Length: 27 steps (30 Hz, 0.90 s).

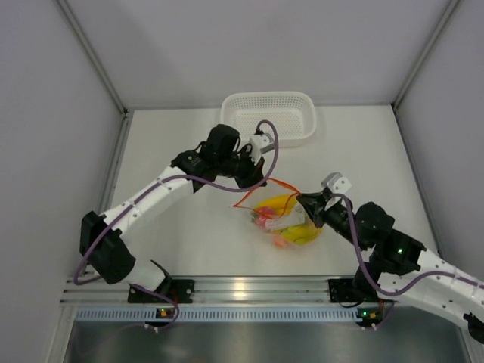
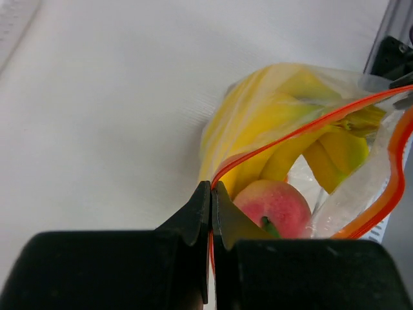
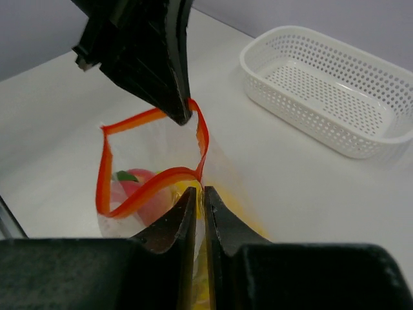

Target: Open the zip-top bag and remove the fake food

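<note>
The zip-top bag [image 1: 281, 217] lies mid-table with its orange-red zip strip [image 3: 151, 183] pulled open into a loop. My left gripper [image 2: 211, 188] is shut on the strip's far side; its fingers [image 3: 169, 84] show from above in the right wrist view. My right gripper [image 3: 200, 194] pinches the right corner of the bag's mouth, its jaws a sliver apart with plastic between them. Inside the bag sits the fake food: yellow bananas [image 2: 293, 113] and a pink peach [image 2: 274, 205], also seen as the peach [image 3: 132, 188] through the open mouth.
A white perforated basket [image 1: 269, 113] stands at the back of the table, its rim [image 3: 303, 42] just beyond the bag. Grey walls close in the table on the left, right and back. The aluminium rail [image 1: 242, 291] runs along the near edge.
</note>
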Each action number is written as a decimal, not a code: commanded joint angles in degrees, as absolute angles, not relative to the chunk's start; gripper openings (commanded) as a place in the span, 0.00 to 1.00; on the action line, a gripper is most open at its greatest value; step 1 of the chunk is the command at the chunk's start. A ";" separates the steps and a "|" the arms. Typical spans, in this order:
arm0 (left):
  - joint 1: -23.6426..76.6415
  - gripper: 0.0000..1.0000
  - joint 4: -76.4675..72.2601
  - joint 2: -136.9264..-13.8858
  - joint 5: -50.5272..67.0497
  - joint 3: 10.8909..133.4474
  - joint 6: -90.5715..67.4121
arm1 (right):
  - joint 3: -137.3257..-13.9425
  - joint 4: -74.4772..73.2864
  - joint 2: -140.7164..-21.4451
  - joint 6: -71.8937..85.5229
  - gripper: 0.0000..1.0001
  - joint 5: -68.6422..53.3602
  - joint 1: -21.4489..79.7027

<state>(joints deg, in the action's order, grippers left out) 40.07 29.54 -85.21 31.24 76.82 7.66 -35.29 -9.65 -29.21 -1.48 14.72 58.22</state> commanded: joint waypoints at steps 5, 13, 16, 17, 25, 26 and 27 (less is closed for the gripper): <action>39.90 0.00 26.54 -68.66 9.07 71.56 -13.33 | -46.57 -8.87 -39.45 -0.44 0.26 20.56 56.69; 47.61 0.00 18.38 -52.66 -17.74 51.72 -39.45 | -54.84 -13.19 -47.37 14.57 0.47 20.67 53.96; 49.30 0.00 15.48 -50.02 -23.18 47.39 -45.43 | -53.97 -11.17 -49.21 21.25 0.49 15.93 53.96; 49.83 0.00 14.69 -49.57 -24.51 46.50 -46.48 | -53.62 -10.55 -50.26 24.40 0.50 14.52 53.96; 55.63 0.00 9.67 -49.22 -34.80 43.77 -51.77 | -48.78 -0.37 -58.53 36.81 0.51 5.82 54.67; 55.98 0.00 9.58 -49.48 -35.50 43.77 -52.20 | -48.34 2.00 -60.62 37.26 0.51 5.37 54.75; 56.25 0.00 9.58 -49.74 -35.59 43.86 -53.51 | -47.47 3.50 -61.69 37.87 0.51 5.10 54.84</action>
<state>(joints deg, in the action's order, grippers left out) 54.92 16.45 -49.89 -30.61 43.81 -49.19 -48.93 -5.06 -58.81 32.18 8.91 54.63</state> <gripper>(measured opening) 0.022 0.510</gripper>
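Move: My shut left fingers already pinch one side of the bag's rim. The peach inside lies about 6 cm back, 3 cm to the right and 7 cm below them, with the bananas roughly 9 cm to the right, 6 cm back and 10 cm down. From my right fingers, just parting on the rim's other side, the peach is some 9 cm left, about level fore and aft, and 9 cm lower; the basket stands about 27 cm ahead, 9 cm left and 14 cm down. I let go of the rim with my right fingers, opening them about halfway. My left hand keeps its pinch and swings the bag about 11 cm left in a rise-and-dip arc, turning some 60 degrees counter-clockwise. My right hand draws forward and up clear of the rim, then follows left and down after the bag, tipping its fingers down about 30 degrees at the mouth. ##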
